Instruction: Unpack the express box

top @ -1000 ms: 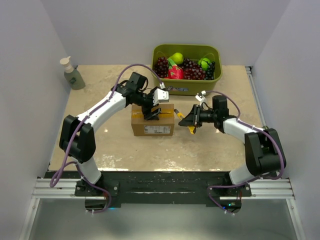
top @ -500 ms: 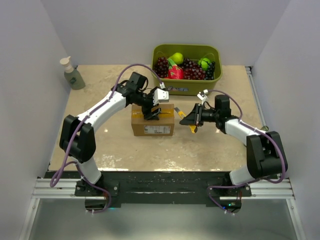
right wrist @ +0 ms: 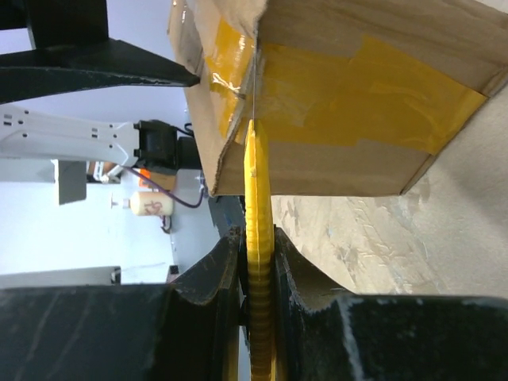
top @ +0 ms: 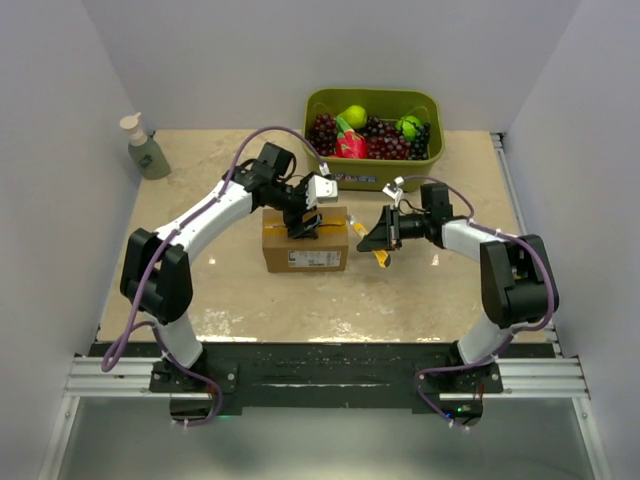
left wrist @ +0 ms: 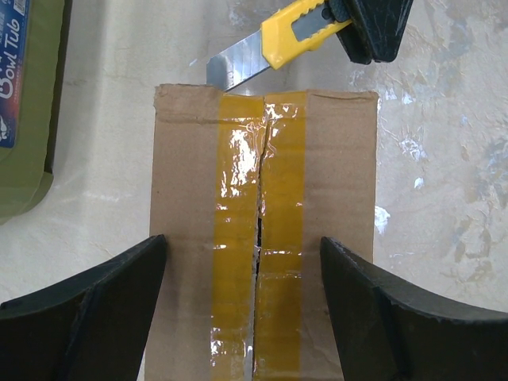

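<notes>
The express box (top: 306, 245) is a brown carton at mid-table; the yellowish tape on its top (left wrist: 262, 238) is slit along the seam. My left gripper (top: 305, 222) hangs over it, open, with the black fingertips (left wrist: 119, 294) over the top on either side of the tape. From the right, my right gripper (top: 385, 240) is shut on a yellow utility knife (top: 382, 258). The knife's blade (left wrist: 230, 67) lies at the box's right end. In the right wrist view the knife (right wrist: 258, 238) sits pinched between the jaws, edge-on, its tip at the taped end of the box (right wrist: 341, 95).
A green bin (top: 380, 178) full of fruit stands just behind the box and the right gripper. A soap dispenser bottle (top: 145, 148) stands at the back left corner. White walls close in the table on the left, right and back.
The right arm's elbow has swung back and inward, and its wrist has shifted slightly; the knife stays at the box's right end. The left arm and the box have not moved.
</notes>
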Robot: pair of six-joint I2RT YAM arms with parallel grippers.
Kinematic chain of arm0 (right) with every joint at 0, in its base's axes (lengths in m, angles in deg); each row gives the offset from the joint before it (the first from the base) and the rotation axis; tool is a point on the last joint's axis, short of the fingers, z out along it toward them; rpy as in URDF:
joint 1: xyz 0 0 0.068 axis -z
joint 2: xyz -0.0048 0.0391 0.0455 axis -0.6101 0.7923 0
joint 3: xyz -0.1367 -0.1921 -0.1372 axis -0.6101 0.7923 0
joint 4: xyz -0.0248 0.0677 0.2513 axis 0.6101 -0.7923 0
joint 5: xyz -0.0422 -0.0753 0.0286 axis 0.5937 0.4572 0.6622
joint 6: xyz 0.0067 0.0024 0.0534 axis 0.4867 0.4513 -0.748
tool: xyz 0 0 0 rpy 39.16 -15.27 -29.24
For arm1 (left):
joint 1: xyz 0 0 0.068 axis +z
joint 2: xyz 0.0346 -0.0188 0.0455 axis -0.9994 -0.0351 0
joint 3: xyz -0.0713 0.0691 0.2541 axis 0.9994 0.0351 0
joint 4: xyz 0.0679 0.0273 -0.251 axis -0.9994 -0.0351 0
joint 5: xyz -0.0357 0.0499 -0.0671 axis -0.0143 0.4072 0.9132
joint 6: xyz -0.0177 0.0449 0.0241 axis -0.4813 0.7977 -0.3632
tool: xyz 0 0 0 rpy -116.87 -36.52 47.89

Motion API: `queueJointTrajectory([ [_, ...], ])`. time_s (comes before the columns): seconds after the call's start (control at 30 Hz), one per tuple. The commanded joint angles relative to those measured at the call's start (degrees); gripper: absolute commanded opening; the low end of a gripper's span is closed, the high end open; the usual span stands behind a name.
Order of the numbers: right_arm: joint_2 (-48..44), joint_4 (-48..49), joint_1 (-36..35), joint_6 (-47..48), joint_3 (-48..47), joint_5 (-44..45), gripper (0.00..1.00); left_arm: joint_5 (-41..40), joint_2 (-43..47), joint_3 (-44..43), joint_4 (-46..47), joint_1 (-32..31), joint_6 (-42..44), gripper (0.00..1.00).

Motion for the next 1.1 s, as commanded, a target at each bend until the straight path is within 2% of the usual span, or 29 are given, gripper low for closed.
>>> queueJointTrajectory([
  [0.0, 0.19, -10.66, -2.88, 8.57, -4.12, -7.69, 0.0, -3.46, -4.24, 1.78, -4.72, -0.89, 0.13, 0.82],
  [0.53, -1.12, -8.46, -3.76, 4.27, 0.1, -11.12, 0.0, -11.19, -5.29, 0.91, -0.5, -0.88, -2.06, 0.82],
  [0.7, -2.53, -8.11, -3.76, 3.48, 1.85, -11.56, 0.0, -13.22, -4.85, 1.96, -0.41, -0.19, 0.04, 0.82],
  [0.8, -2.88, -1.72, -3.84, -1.95, 4.3, -14.71, 0.0, -13.74, -5.03, 1.7, -0.67, 0.26, 1.71, 0.82],
  [0.87, -3.84, 6.25, -4.28, -8.89, 6.42, -16.65, 0.0, -13.83, -5.03, 1.35, -0.76, 0.34, 2.42, 0.82],
  [1.07, -6.75, 14.29, -6.04, -15.77, 10.56, -17.8, 0.0, -14.1, -5.91, -0.24, -1.03, 0.35, 2.77, 0.82],
])
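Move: The taped seam at the box's right end, with the knife's blade already in it, lies about 5 cm left and 4 cm ahead of the right hand, 1 cm lower; the box's middle is some 15 cm left, 4 cm ahead and 5 cm lower. The green tub stands about 24 cm ahead, level sideways, 5 cm lower. From the left hand on the box top, that seam end is some 9 cm right, 1 cm back and 2 cm below. The taped seam at the box's right end is left by the blade as the right hand, still gripping the yellow knife, draws back about 5 cm past the end's near half, slowly at first and then faster. The hand turns some 10 degrees on the way. The left hand's open fingers stay on the box top, creeping forward barely 1 cm. ##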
